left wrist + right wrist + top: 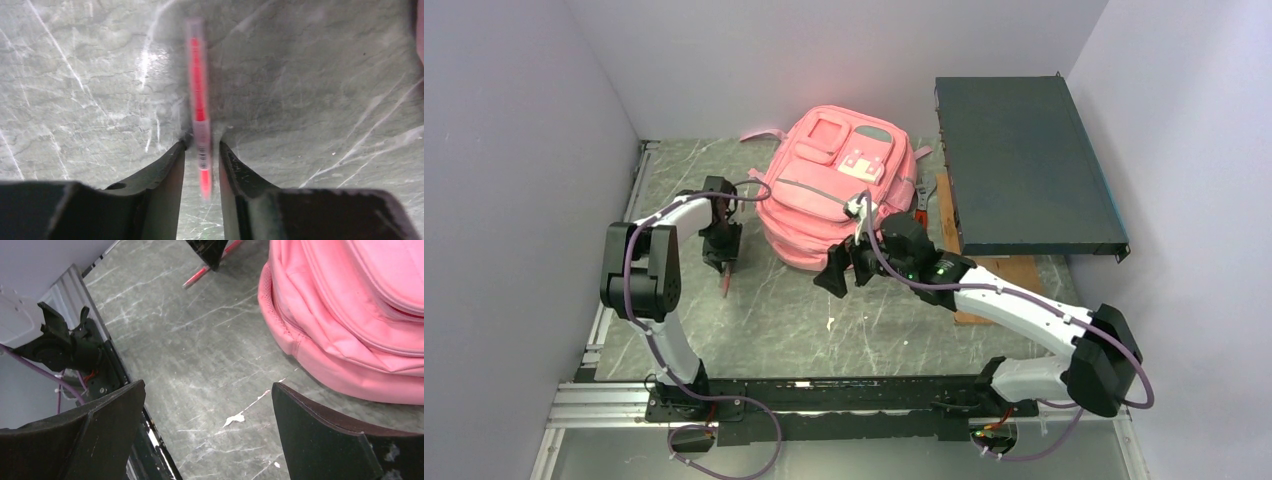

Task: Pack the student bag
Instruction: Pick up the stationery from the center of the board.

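Note:
The pink student bag (834, 185) lies on its back at the middle rear of the table, zip pockets facing up; its lower edge shows in the right wrist view (350, 330). My left gripper (724, 258) stands left of the bag, jaws close around a thin red pen (197, 75) that lies on the table between the fingertips. The pen looks blurred in the left wrist view, where the gripper (202, 144) shows. My right gripper (836, 270) is wide open and empty just in front of the bag's near edge, above bare table (207, 385).
A flat dark metal case (1024, 165) lies at the right rear on a wooden board (1009, 275). A red-handled tool (921, 215) sits between bag and case. Walls enclose three sides; a metal rail (619, 290) runs along the left. A white scrap (234, 418) lies on the table.

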`<state>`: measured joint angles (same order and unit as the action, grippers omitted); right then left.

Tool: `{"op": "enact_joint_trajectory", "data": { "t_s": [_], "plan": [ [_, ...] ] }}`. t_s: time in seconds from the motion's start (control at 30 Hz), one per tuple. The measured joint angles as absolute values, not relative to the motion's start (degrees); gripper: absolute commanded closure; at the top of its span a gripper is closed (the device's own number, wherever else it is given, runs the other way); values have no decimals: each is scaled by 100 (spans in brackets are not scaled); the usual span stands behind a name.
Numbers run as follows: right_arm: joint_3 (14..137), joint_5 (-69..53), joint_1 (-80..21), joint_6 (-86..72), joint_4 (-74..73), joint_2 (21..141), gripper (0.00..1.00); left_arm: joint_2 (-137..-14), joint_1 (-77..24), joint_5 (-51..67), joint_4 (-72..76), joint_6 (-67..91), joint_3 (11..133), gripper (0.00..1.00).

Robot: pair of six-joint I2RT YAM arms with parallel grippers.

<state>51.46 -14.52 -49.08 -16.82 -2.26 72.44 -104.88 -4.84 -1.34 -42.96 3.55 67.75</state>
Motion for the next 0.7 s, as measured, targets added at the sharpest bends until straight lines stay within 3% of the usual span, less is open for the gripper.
{"op": "enact_joint_trajectory", "data": {
  "t_s": [0.07, 0.17, 0.3, 0.53, 0.7],
  "plan": [
    [5107, -1356, -4882, -1726, -211, 7153, 0, -10516, -576, -226, -4344, 344, 6814, 69],
    [5146, -1337, -4856, -1780, -224, 7205, 0, -10523, -685, -296, -4368, 333, 6818, 86],
    [5242, -1363, -4853, -1868, -303, 7400, 0, -10521, -709, -266, -4407, 252, 6823, 100],
    [5336, -1376, -4851, -1994, -384, 7607, 0, -10344, -749, 84, -4423, 263, 6724, 100],
    [5347, -1385, -4851, -2145, -366, 7629, 0, -9485, -797, 534, -4353, 290, 6375, 100]
  ]
}}
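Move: The red pen lies lengthwise between the left hand's open, downward-pointing fingertips, its middle about 2 cm ahead, level sideways and at fingertip height. The pink backpack's middle is some 20 cm ahead and 26 cm to the right, about 6 cm higher. From the right hand the pen is roughly 12 cm ahead, 29 cm to the left and 19 cm below. The left fingers close and pinch the red pen, then carry it about 3.5 cm up and right, drifting back. ##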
